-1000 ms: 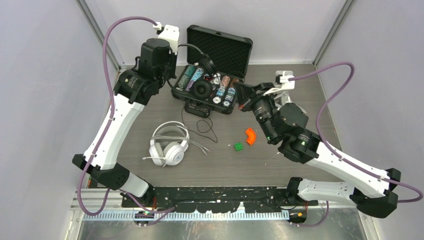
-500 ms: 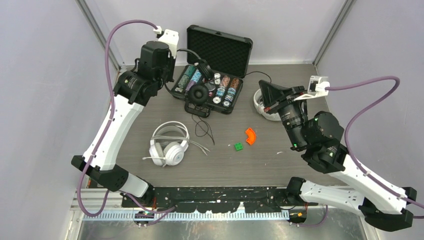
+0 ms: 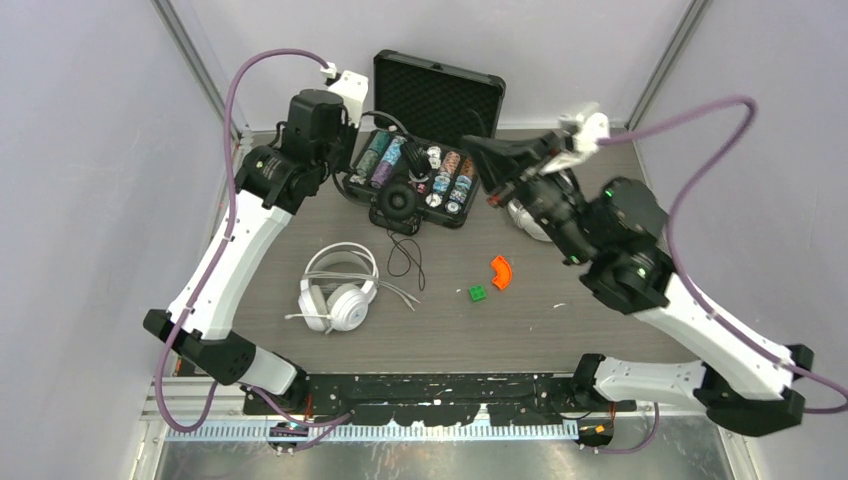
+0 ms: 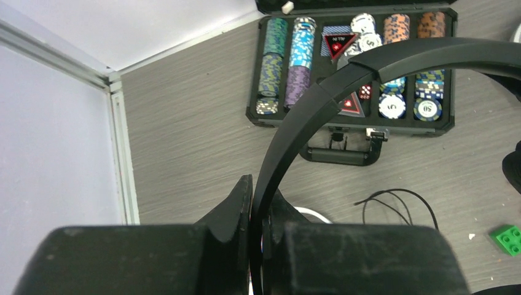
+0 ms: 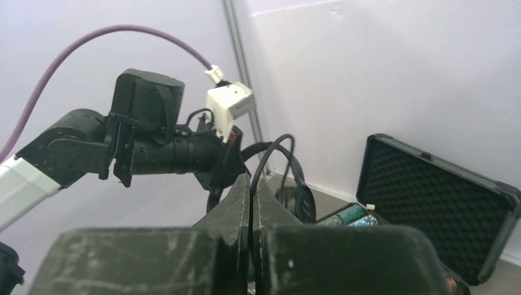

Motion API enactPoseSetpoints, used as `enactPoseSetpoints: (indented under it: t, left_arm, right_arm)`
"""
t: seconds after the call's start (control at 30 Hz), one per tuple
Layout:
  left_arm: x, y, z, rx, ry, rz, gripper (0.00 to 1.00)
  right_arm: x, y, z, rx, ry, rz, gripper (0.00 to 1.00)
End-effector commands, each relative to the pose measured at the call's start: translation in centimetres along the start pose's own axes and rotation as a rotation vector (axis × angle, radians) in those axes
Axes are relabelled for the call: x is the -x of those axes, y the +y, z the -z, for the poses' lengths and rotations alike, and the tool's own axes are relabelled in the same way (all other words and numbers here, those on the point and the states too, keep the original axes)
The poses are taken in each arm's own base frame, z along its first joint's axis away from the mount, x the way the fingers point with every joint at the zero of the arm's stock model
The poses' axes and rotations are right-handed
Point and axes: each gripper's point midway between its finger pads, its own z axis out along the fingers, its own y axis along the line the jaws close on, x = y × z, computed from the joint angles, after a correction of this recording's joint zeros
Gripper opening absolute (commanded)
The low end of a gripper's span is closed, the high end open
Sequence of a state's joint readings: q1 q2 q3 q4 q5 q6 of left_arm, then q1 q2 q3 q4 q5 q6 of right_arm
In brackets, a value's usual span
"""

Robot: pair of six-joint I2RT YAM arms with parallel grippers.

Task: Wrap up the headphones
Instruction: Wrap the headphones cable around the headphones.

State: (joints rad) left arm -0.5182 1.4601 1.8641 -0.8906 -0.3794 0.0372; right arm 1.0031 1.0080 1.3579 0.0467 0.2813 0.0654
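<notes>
The black headphones (image 3: 400,200) hang over the open chip case, with my left gripper (image 3: 350,160) shut on their headband (image 4: 368,61). In the left wrist view, my left gripper (image 4: 261,203) pinches the band edge-on. The thin black cable (image 5: 270,153) runs up out of my right gripper (image 5: 252,184), which is shut on it. My right gripper (image 3: 472,145) is raised over the case, pointing left toward the left gripper. One white pair of headphones (image 3: 338,290) lies on the table at front left. Another white pair (image 3: 522,218) is mostly hidden under my right arm.
An open black case (image 3: 440,100) of poker chips stands at the back centre. A loose loop of black cable (image 3: 408,262) trails on the table. In front of the case lie an orange curved piece (image 3: 501,271) and a green brick (image 3: 478,294). Walls close in left, right and behind.
My right arm swung out to the right, then back left and higher over the case, still gripping the cable. My left gripper sank slightly with the headband.
</notes>
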Motion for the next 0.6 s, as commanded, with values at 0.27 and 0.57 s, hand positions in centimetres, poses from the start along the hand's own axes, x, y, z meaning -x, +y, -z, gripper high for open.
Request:
enactPoseSetpoints:
  t: [0.27, 0.57]
  left_arm:
    - [0.9, -0.1, 0.5, -0.052, -0.030, 0.165, 0.00]
    - [0.8, 1.7, -0.6, 0.003, -0.001, 0.211, 0.00]
  right_arm:
    - [-2.2, 9.8, -5.3, 0.474, 0.138, 0.026, 0.01]
    - [0.7, 13.7, 2.0, 0.791, 0.106, -0.090, 0.00]
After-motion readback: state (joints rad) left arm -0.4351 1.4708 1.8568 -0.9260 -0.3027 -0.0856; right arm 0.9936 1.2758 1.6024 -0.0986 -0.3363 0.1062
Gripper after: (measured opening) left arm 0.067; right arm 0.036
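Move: The black headphones hang from my left hand's grip, their middle some 10 cm to its right, about level front to back and 3 cm lower. From my right hand, which holds their cable, they lie about 13 cm ahead, 12 cm left and 17 cm below. The poker case lies roughly 6 cm ahead of my left hand, 12 cm right and 36 cm below; the white headphones 20 cm back, 6 cm left, 35 cm below. I keep the cable pinched in my right hand and sweep it about 12 cm left, above and on the near side of the black headphones, edging forward first, then hooking back some 7 cm and a little down while the wrist turns some 35 degrees counter-clockwise. My left hand keeps hold of the headband, sinks slightly and shifts right, then left, its left side tipping down a touch. ##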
